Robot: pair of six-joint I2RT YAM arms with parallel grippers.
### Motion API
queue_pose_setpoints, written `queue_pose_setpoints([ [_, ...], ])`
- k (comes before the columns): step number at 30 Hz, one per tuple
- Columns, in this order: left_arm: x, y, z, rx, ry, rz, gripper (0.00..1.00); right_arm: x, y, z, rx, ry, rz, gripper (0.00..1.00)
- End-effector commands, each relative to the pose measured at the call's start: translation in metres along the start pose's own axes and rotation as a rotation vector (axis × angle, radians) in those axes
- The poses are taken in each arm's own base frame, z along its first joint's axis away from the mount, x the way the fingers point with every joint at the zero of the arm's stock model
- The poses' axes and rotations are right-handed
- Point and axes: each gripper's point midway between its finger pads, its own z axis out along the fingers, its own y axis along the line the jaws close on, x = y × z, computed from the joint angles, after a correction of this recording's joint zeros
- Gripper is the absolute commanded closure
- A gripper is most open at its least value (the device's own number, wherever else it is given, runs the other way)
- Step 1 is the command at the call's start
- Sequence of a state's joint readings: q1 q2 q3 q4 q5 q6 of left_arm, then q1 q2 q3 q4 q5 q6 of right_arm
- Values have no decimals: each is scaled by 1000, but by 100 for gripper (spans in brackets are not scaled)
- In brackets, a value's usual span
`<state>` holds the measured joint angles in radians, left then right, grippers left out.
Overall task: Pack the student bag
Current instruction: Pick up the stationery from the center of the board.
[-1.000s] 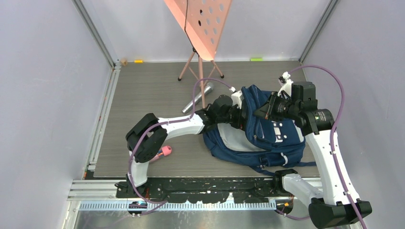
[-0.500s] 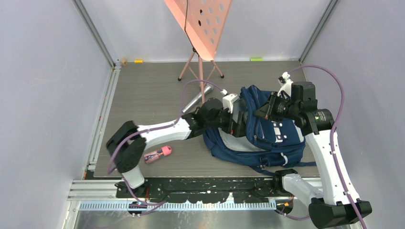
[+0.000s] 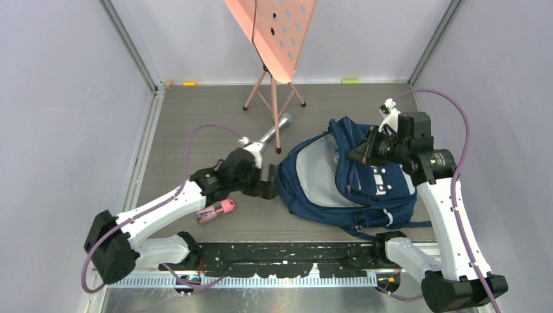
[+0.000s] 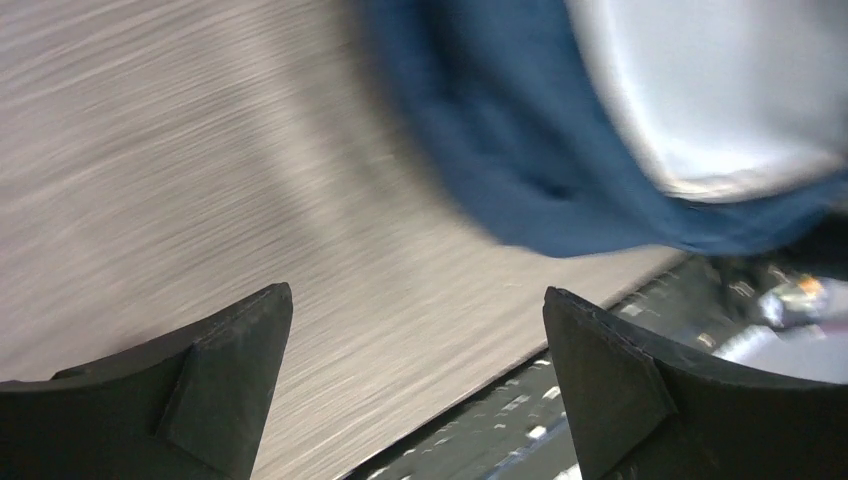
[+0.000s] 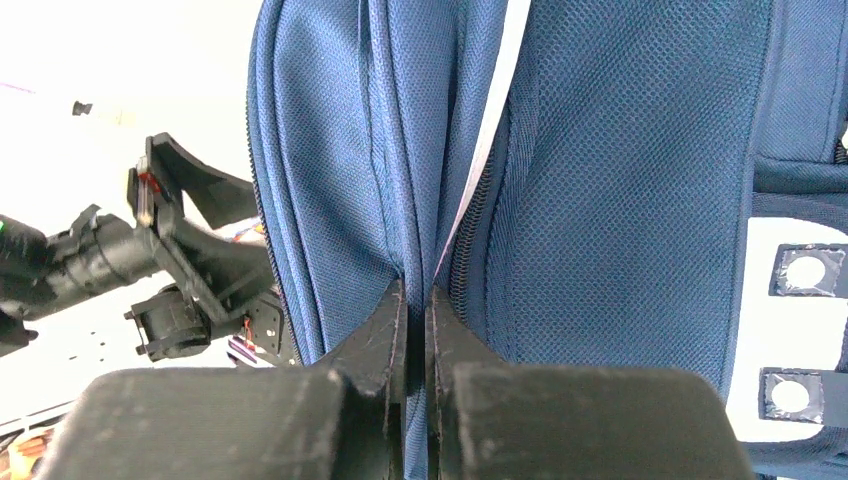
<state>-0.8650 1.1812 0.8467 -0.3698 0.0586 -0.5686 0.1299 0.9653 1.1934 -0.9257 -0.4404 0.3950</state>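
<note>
The student bag (image 3: 365, 186), blue with grey patches, lies at the right of the table with its main pocket held open, pale grey lining (image 3: 319, 176) showing. My right gripper (image 3: 360, 153) is shut on a fold of the bag's blue fabric beside the zipper; in the right wrist view that gripper (image 5: 417, 300) pinches the fold, holding up the bag's front flap (image 5: 620, 180). My left gripper (image 3: 269, 186) is open and empty just left of the bag's mouth. In the blurred left wrist view that gripper (image 4: 415, 330) hangs over bare table, with the bag (image 4: 500, 150) at the upper right.
A pink-capped item (image 3: 217, 210) lies near the table's front edge, under the left arm. A silver cylinder (image 3: 274, 130) lies behind the left gripper, by the feet of a pink music stand (image 3: 274, 98). Walls close in on three sides.
My left arm has pulled back out of the bag's mouth to the left, staying at about the same height, its jaws spreading wider. The right gripper and bag have stayed put.
</note>
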Motion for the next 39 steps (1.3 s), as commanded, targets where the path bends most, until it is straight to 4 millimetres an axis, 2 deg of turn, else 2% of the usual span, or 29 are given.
queue_pose_setpoints([
  [1,34,99,-45,-362,30,-212,0,-23,42,-25,-165,-120,-101,99],
  [3,41,120,-60,-434,-21,-300,0,-21,42,-25,-168,-118,-103,100],
  [6,45,140,-82,-526,-122,-400,0,-21,43,-23,-178,-120,-104,100],
  [10,47,152,-107,-616,-225,-527,0,-20,43,-20,-191,-113,-100,100],
  [21,78,182,-150,-912,-330,-883,1,-18,42,-14,-205,-108,-99,100],
  [24,81,184,-145,-916,-346,-946,1,-17,41,-14,-203,-106,-96,99],
  [28,91,184,-128,-902,-331,-1024,5,-16,40,-13,-202,-104,-96,100],
  [33,93,186,-108,-865,-350,-1083,5,-15,40,-13,-204,-102,-95,100],
  [39,110,193,-88,-872,-332,-1145,5,-14,40,-12,-205,-97,-92,100],
])
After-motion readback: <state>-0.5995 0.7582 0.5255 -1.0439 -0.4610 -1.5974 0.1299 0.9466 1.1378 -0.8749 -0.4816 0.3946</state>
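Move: The stationery in its clear jar with the pink cap lies about 22 cm to the left of my left hand, level with it fore and aft and some 15 cm below. The open bag's middle is about 29 cm to my left hand's right, 8 cm farther out and 10 cm lower; the microphone is roughly 29 cm straight ahead, on the table. From my right hand the stationery lies about 55 cm left, 4 cm back and 28 cm down. Leaving the bag, I swing my left hand some 23 cm left towards the stationery, quickly at first and then slowing, easing back a little and turning the wrist about 80 degrees counter-clockwise as the fingers tip down. Over the jar the sideways travel stops and I sink, ending about 9 cm lower with the fingers still wide open. ##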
